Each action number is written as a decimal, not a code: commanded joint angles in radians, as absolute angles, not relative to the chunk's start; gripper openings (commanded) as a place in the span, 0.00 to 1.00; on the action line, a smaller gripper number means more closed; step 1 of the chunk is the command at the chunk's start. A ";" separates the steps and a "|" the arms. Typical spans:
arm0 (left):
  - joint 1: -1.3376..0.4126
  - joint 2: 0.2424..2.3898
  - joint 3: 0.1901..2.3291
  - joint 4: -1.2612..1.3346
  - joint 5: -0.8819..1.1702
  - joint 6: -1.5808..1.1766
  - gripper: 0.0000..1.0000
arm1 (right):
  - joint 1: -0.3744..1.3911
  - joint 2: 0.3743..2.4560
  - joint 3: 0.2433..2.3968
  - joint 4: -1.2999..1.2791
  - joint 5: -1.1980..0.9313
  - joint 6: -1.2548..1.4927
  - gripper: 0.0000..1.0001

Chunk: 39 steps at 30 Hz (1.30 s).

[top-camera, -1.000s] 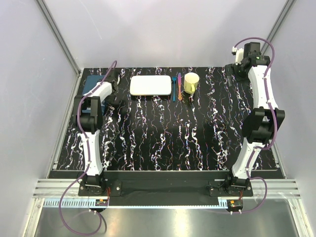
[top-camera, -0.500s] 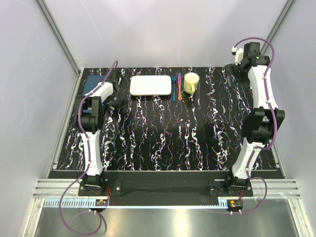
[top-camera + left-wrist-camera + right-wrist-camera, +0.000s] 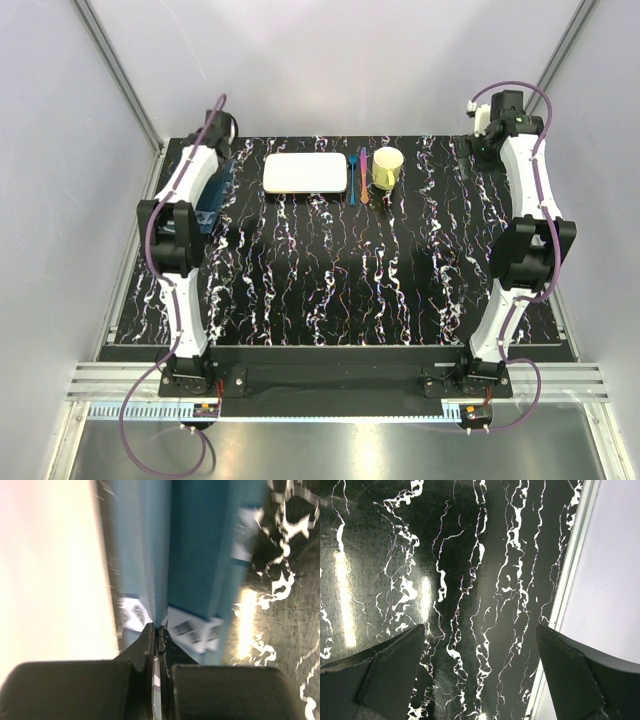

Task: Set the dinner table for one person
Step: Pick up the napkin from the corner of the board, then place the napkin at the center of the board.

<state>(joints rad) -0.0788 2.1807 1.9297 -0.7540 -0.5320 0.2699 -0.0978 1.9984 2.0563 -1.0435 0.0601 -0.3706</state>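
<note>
The dinner table (image 3: 340,270) is a black top with white veins. At its far left my left gripper (image 3: 222,140) is shut on an edge of the teal-blue placemat (image 3: 212,190), which hangs lifted and folded beneath it. In the left wrist view the jaws of my left gripper (image 3: 159,630) pinch the cloth of the placemat (image 3: 195,545) with no gap. At the far right corner my right gripper (image 3: 478,150) is open. The right wrist view shows only bare table (image 3: 470,555) between its spread fingers (image 3: 395,655).
A white rectangular plate (image 3: 306,173) lies at the back centre. Right of it lie a blue utensil (image 3: 353,178) and an orange one (image 3: 364,175), then a yellow cup (image 3: 388,166). Grey walls and a metal rail (image 3: 567,590) border the table.
My left gripper has shut on the placemat's edge and risen toward the back left, pulling the cloth up off the table. The right arm has shifted only slightly.
</note>
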 commanded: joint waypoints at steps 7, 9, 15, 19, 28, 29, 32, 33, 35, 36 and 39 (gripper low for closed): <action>-0.098 1.987 2.158 -0.870 -0.534 0.310 0.00 | -0.078 1.974 2.031 -1.035 0.040 -0.382 1.00; -0.103 1.971 2.171 -0.884 -0.534 0.311 0.00 | -0.077 1.974 2.029 -1.035 0.037 -0.380 1.00; -0.109 1.945 2.189 -0.911 -0.575 0.324 0.00 | -0.074 1.960 2.013 -1.034 0.031 -0.387 1.00; -0.110 1.933 2.195 -0.933 -0.636 0.331 0.00 | -0.074 1.948 1.997 -1.032 0.031 -0.387 1.00; -0.114 1.878 2.166 -1.061 -0.663 0.377 0.00 | -0.071 1.919 1.974 -1.032 0.026 -0.397 1.00; -0.114 1.865 2.166 -1.077 -0.651 0.382 0.00 | -0.071 1.917 1.973 -1.034 0.026 -0.397 1.00; -0.114 1.845 2.151 -1.144 -0.629 0.385 0.00 | -0.067 1.907 1.962 -1.032 0.025 -0.399 1.00; -0.114 1.841 2.132 -1.175 -0.621 0.382 0.00 | -0.066 1.905 1.957 -1.032 0.025 -0.399 1.00; -0.114 1.818 2.100 -1.209 -0.577 0.380 0.00 | -0.063 1.895 1.947 -1.032 0.021 -0.400 1.00; -0.114 1.809 2.056 -1.222 -0.574 0.374 0.00 | -0.063 1.891 1.941 -1.032 0.021 -0.403 1.00; -0.112 1.767 1.987 -1.230 -0.522 0.377 0.00 | -0.061 1.879 1.927 -1.031 0.020 -0.405 1.00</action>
<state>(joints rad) -0.1135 1.8465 2.0277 -1.2026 -0.5480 0.3519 -0.0746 1.9514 1.9327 -1.0424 0.0364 -0.3897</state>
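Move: The left hand already pinches the napkin near its right edge, with most of the napkin still below: its middle lies about 8 cm back, 4 cm left and some 9 cm lower. The white tray is about 33 cm to the right and 2 cm back, the blue utensil some 49 cm right and 4 cm back. From the empty right hand the napkin is about 88 cm left, 4 cm back and 17 cm down. Keeping its shut pinch on the napkin, the left hand shoots straight up about 13 cm, its fingertips swinging up some 10 degrees and then gradually tipping back down, before it draws back about 10 cm towards its base at nearly that height. The open, empty right hand meanwhile eases down and back about 2 cm each. ##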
